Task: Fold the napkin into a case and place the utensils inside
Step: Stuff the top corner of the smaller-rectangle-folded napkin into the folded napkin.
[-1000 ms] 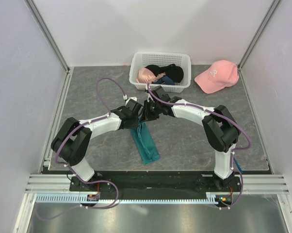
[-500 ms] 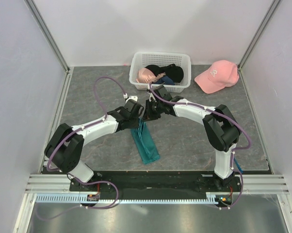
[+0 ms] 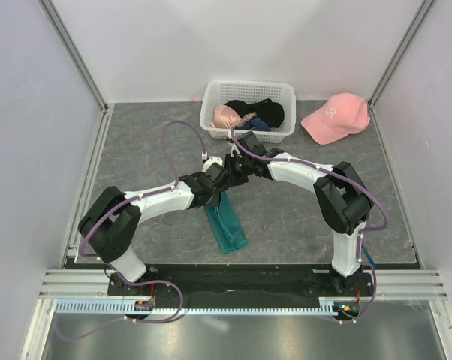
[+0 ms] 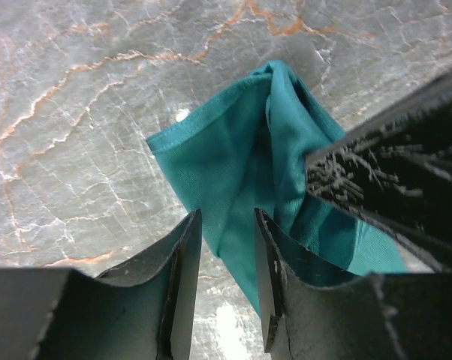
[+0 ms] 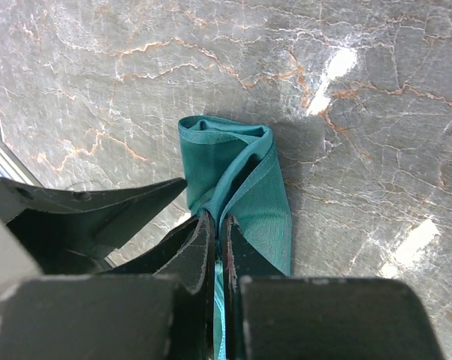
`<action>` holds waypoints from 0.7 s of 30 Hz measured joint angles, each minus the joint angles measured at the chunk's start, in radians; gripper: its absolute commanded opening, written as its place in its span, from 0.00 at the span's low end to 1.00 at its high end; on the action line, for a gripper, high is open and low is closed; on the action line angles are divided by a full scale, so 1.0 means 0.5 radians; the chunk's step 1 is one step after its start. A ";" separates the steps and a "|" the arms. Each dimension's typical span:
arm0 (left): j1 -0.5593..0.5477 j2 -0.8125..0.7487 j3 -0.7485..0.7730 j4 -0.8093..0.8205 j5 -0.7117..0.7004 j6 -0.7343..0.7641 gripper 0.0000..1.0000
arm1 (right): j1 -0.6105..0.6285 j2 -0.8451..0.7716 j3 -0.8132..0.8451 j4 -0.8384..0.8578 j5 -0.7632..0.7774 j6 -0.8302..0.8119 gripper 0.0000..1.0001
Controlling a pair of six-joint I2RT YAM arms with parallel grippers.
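The teal-green napkin lies folded into a narrow strip, the case, on the grey marbled table between the two arms. Both grippers meet over its far end. My right gripper is shut on a raised edge of the cloth, its tips pressed together with fabric between them. My left gripper stands open just beside it; a fold of the napkin lies in the gap of its tips, not pinched. Of the utensils, only a blue one shows, at the table's right near edge beside my right arm.
A white lattice basket with black and pink garments stands at the back of the table. A pink cap lies to its right. Metal rails run along the table's left edge and the near edge.
My left gripper has gone from shut to open and let go of the cloth; its arm swung out left and came back. The right gripper has stayed shut on the napkin.
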 measured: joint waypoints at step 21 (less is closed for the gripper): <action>-0.010 0.023 0.091 -0.023 -0.085 0.011 0.06 | 0.000 0.000 -0.033 0.020 -0.041 0.014 0.00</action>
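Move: Just below the left fingers, about 1 cm ahead and 1 cm down, the folded napkin's left edge runs between their open tips. The napkin's far-left corner is some 5 cm ahead and 4 cm to the left; the near end is about 13 cm back and 5 cm to the right. For the right hand, still pinching the napkin's top corner, that left edge lies roughly 3 cm back, 4 cm left and 2 cm lower. Easing forward about 1 cm and slightly down onto the napkin's left edge, the left hand brings its half-open fingers together until they pinch the cloth beside the right gripper, then rises roughly 1.5 cm with it. The right hand stays nearly in place, its shut fingers keeping hold of the top corner. ##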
